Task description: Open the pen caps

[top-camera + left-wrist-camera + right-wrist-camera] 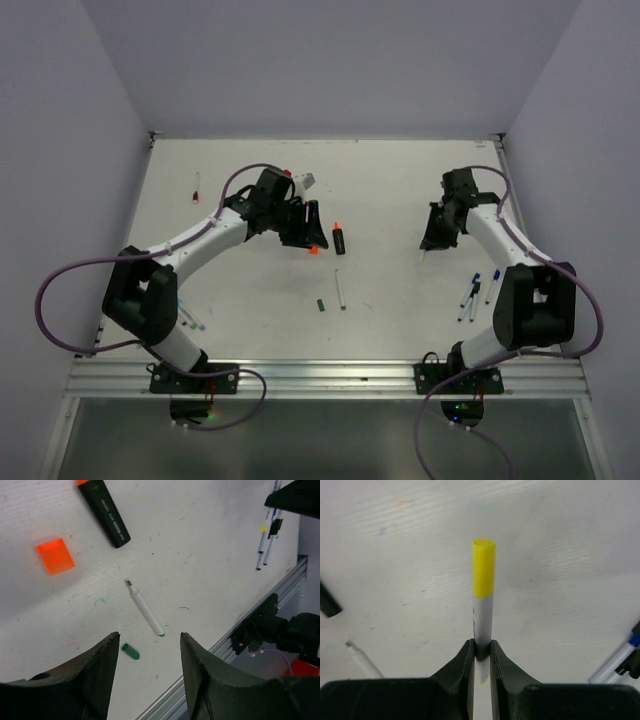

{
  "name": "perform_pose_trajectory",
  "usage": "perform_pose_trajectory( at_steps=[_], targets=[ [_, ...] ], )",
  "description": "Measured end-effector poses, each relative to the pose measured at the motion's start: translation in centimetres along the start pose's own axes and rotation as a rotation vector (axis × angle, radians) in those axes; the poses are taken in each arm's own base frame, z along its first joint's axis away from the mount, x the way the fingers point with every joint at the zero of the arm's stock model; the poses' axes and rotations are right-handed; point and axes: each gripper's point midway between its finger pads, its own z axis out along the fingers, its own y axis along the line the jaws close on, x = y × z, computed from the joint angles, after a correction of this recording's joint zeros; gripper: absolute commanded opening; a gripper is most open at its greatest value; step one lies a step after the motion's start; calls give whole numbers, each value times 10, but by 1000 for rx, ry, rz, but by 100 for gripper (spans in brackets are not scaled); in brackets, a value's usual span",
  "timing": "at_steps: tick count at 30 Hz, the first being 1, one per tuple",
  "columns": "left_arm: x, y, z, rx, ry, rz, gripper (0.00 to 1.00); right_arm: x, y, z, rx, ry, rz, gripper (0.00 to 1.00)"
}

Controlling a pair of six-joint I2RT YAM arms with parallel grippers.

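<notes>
My right gripper (481,650) is shut on a slim white pen (482,622). Its yellow cap (483,567) is on and points away from the fingers, above the table. In the top view the right gripper (430,243) hovers right of centre. My left gripper (149,640) is open and empty, above the table near an uncapped white pen (145,608) and a loose green cap (130,651). A loose orange cap (55,556) lies beside the black marker (105,511). In the top view the left gripper (305,228) is just left of the marker (339,240).
Several capped white pens (478,292) lie at the right near my right arm's base; they also show in the left wrist view (265,545). A red-capped pen (197,186) lies at the far left. The metal front rail (320,375) borders the table.
</notes>
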Motion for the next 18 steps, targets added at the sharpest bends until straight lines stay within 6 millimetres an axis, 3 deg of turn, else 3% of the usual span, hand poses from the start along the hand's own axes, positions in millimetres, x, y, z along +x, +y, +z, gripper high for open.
perform_pose_trajectory(
  at_steps=[4,10,13,18],
  targets=[
    [-25,-16,0,125,-12,-72,54,7,61,-27,-195,-1,-110,0],
    [-37,-20,11,214,31,-182,56,66,137,-50,-433,126,-307,0],
    [-38,-24,15,241,46,-214,57,87,157,-60,-512,176,-359,0],
    [-40,-28,19,270,60,-249,57,104,177,-70,-589,209,-393,0]
  ],
)
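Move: The yellow-capped pen, already pinched in the right fingers, lies some 30 cm to the right of the left hand, about 5 cm ahead and 4 cm lower; the orange cap is about 4 cm ahead of that hand, on the table. From the right hand, the left gripper waits roughly 30 cm left, 4 cm back and 5 cm higher, while the black highlighter lies 23 cm left and 3 ahead, the white marker 23 left and 10 back, both some 7 cm below. The right hand keeps its grip on the pen and sweeps it about 20 cm left towards the left gripper, rising and drawing back some 6 cm each, while it turns some 30 degrees counter-clockwise and tips its fingertips leftward. The left hand comes a few centimetres forward and right to meet it, rising slightly early on and tilting its fingers further towards the pen, which they don't yet touch; they stay about half open. ##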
